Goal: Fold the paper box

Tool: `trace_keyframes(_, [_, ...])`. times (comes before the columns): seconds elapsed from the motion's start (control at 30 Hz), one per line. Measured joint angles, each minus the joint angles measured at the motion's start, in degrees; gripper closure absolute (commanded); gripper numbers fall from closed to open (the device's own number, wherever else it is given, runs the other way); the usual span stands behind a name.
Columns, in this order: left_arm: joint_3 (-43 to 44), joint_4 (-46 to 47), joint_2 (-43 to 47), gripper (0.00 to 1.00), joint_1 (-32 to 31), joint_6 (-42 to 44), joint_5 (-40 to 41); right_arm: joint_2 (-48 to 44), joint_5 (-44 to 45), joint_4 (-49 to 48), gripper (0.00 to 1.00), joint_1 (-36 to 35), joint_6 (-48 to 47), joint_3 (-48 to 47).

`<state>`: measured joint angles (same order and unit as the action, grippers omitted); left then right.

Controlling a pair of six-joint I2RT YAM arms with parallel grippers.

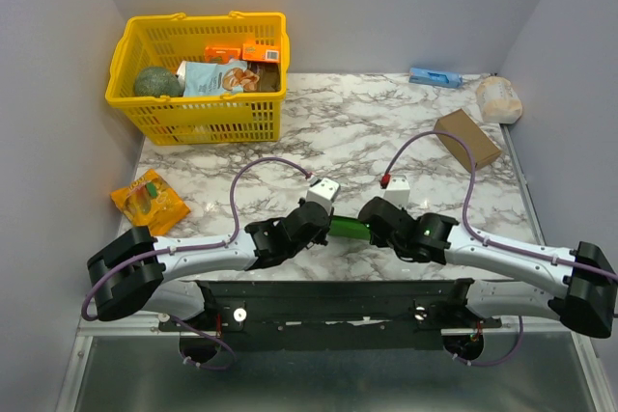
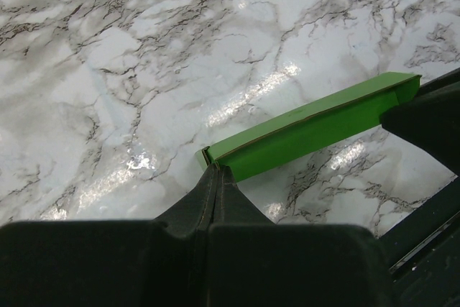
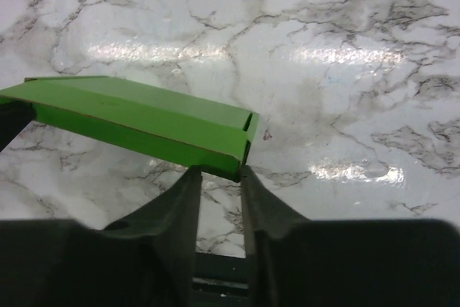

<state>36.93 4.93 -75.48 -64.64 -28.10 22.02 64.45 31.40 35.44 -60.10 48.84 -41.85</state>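
Observation:
The paper box (image 1: pixel 348 229) is a long, narrow, bright green card piece hanging just above the marble table (image 1: pixel 386 132) between my two grippers, near the front edge. My left gripper (image 1: pixel 326 223) is shut on its left end; in the left wrist view the fingertips (image 2: pixel 215 172) pinch the card's corner and the paper box (image 2: pixel 316 126) runs away to the right. My right gripper (image 1: pixel 371 230) stands at the other end. In the right wrist view its fingers are apart with marble showing between them, and the paper box's (image 3: pixel 144 116) end corner sits right at the right gripper (image 3: pixel 218 175).
A yellow basket (image 1: pixel 198 99) with packets stands at the back left. An orange packet (image 1: pixel 150 198) lies at the left. A brown cardboard box (image 1: pixel 467 137), a pale wrapped roll (image 1: pixel 498 98) and a blue object (image 1: pixel 435 76) sit at the back right. Grey walls enclose three sides.

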Motion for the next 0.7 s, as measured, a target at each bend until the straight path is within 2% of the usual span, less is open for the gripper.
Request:
trace_keyframes(0.1, [0.0, 0.0, -0.3, 1.0, -0.3, 0.5, -0.1, -1.3, -3.1, 0.9, 0.38, -0.5, 0.9, -0.3])
trace_keyframes(0.23, [0.2, 0.4, -0.8, 1.0, -0.6, 1.1, 0.0, -5.2, -6.9, 1.9, 0.28, -0.7, 1.7, -0.4])
trace_keyframes(0.43, [0.2, 0.5, -0.9, 1.0, -0.6, 1.4, 0.0, -12.0, -12.1, -1.5, 0.26, 3.7, 3.0, 0.5])
trace_keyframes(0.7, [0.2, 0.5, -0.9, 1.0, -0.6, 1.5, 0.0, -19.1, -17.6, -8.9, 0.27, 13.8, 4.8, 9.7])
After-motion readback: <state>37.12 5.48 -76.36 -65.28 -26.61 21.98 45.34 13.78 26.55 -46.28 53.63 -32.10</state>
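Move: The paper box is still pinched at its left end by the shut left fingers; its middle lies about 5 cm to the right of the left hand and 1 cm back, at near the same height. From the right hand, box middle is some 5 cm to the left and 2 cm ahead, about level, while the box's right end is right at those fingertips, 1 cm ahead and 1 cm left. The box's right end is left free as the right fingers, already parting, spread to about three-quarters open. The right hand draws back 2 cm and a little left while rising nearly 5 cm, then swings forward and right and sinks some 2 cm, rolling its left side up about 25 degrees, and comes over that end with open tips. The left fingers keep their hold on the left end. ##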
